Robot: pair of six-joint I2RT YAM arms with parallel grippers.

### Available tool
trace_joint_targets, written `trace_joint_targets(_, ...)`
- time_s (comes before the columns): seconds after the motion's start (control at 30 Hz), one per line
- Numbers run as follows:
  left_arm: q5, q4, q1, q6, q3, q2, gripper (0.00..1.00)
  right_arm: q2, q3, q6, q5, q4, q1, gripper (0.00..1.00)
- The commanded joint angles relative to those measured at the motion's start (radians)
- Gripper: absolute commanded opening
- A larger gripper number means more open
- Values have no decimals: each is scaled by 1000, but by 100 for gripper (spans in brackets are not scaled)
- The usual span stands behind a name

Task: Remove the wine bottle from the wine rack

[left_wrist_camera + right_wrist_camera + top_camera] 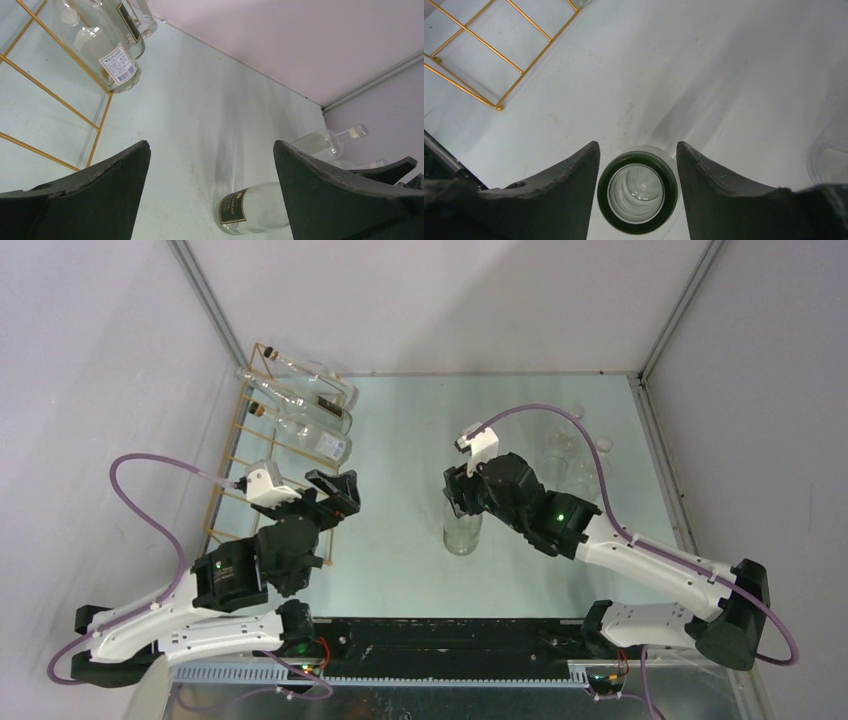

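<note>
The gold wire wine rack (235, 455) lies along the table's left side, and its rungs also show in the wrist views (50, 93) (498, 106). Clear bottles (310, 415) (112, 60) lie on its far end. A clear wine bottle (462, 535) with a black label stands upright mid-table (250, 207). My right gripper (462, 502) hangs over its top; in the right wrist view the fingers straddle the bottle (638, 190), jaws partly closed with a gap to the neck on each side. My left gripper (338, 500) (210, 145) is wide open and holds nothing, just right of the rack.
Several clear bottles (565, 455) (325, 142) stand upright at the back right of the table. One glass base (826, 160) shows at the right edge of the right wrist view. Grey walls close the table at the back and on both sides.
</note>
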Motion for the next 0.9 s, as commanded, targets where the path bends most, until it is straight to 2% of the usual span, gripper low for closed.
trace_joint_targets(0.0,-71,-41,3,-37,37,1,100,10,27,-44,44,59,-8,57)
trace_joint_targets(0.23,-112,-81,3,-43,29,-60,100,-7,27,-39,8,48,-42,41)
trace_joint_targets(0.4,-130,-82,4,-30,17,-72,100,-20,28,-42,2,58,-51,12)
trace_joint_targets(0.5,-141,-80,6,21,49,-52,100,-43,28,-47,20,69,-66,4)
trace_joint_targets(0.57,-141,-82,9,60,71,-33,100,-61,28,-57,27,82,-88,0)
trace_joint_targets(0.67,-99,-26,30,183,89,3,100,-75,49,-67,6,78,-157,0)
trace_joint_targets(0.87,197,-19,175,252,115,92,100,-74,95,-138,-26,51,-308,0)
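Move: The wine bottle stands with its neck already between the right hand's open fingers, about 1 cm ahead and 1 cm to the right, its middle some 10 cm below. From that hand, the two finished bottles stand lower, one about 14 cm ahead and 19 cm right, the other 10 cm ahead and 24 cm right; the white-labelled bottle in the rack is about 20 cm ahead, 30 cm left and 12 cm below. From the left hand, the wine bottle's middle lies some 5 cm ahead, 23 cm right and 18 cm below. The wine bottle's neck is pinched as the right fingers close from either side while that hand creeps just over a centimetre forward; then, grip kept, the hand draws the bottle right and forward at one height towards the two finished bottles, about 8 cm in all and still speeding up, wrist turning some 10 degrees clockwise. The empty left hand shifts about 3 cm left, then rises slightly, rolling about 10 degrees, fingers open. ##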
